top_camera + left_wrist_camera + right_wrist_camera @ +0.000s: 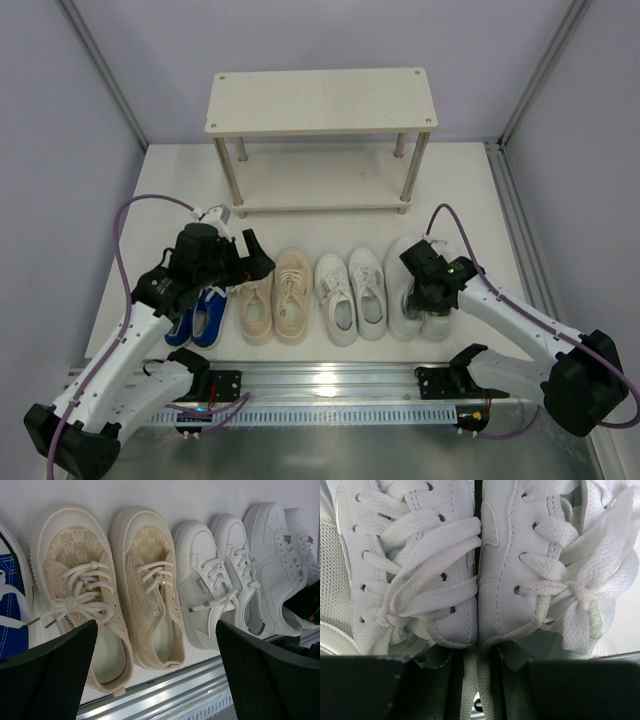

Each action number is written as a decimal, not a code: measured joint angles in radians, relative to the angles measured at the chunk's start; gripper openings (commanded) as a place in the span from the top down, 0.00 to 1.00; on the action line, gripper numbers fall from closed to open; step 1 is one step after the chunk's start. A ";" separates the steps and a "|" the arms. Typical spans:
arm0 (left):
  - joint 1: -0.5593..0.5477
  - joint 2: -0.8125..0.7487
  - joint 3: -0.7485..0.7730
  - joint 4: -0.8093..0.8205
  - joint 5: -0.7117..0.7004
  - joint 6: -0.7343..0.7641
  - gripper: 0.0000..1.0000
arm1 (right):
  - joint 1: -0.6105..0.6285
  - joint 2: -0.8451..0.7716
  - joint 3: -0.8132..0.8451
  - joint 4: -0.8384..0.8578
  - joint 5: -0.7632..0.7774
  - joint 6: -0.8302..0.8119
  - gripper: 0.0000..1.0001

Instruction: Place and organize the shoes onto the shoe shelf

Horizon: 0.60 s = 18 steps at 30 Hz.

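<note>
Four pairs of shoes stand in a row along the near edge. From left to right they are blue point(200, 322), beige canvas point(275, 300), smaller white point(352, 295) and large white point(402, 312). The shoe shelf point(320, 100) stands behind them with both boards bare. My right gripper point(479, 680) is shut on the large white pair point(445, 540), one finger point(365, 690) inside each shoe, pinching the two inner collars together. My left gripper point(156, 630) hangs open over the beige shoes point(145, 580), holding nothing. The blue shoe point(10, 605) is at its left.
A metal rail point(330, 380) runs along the table's front edge just behind the shoe heels. Grey walls close in on both sides. A strip of white table point(320, 230) lies between the shoe row and the shelf's legs.
</note>
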 measured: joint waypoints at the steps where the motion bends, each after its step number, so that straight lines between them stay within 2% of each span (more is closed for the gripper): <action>1: 0.000 -0.002 0.000 -0.001 -0.003 0.001 0.00 | 0.000 -0.002 0.000 -0.001 0.002 0.002 0.96; 9: 0.000 -0.025 0.000 -0.020 -0.022 0.003 0.00 | 0.002 -0.061 0.023 -0.062 0.070 0.014 0.96; 18: 0.000 -0.027 0.000 -0.021 -0.033 0.003 0.00 | -0.007 -0.193 0.206 -0.249 0.197 -0.004 0.96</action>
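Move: The right hand already has the larger white shoes, standing on the table, gripped by their adjoining sides; their middle is about 5 cm ahead and 2 cm below. The shoe shelf's middle lies roughly 35 cm ahead, 25 cm left and 8 cm above, while the smaller white shoes sit some 17 cm left and 4 cm ahead, 3 cm below. From the idle left hand, the shelf is about 31 cm ahead, 13 cm right and 5 cm lower. Keeping both larger white shoes pinched together by their touching inner collars, the right hand hoists them off the table, starting slowly and then quickly, about 9 cm up and nearly 4 cm to the right, away from the smaller white shoes. It makes hardly any headway forward to the shelf as yet, while the wrist tips the fingertips forward by some 15 degrees and the grip stays unchanged. ##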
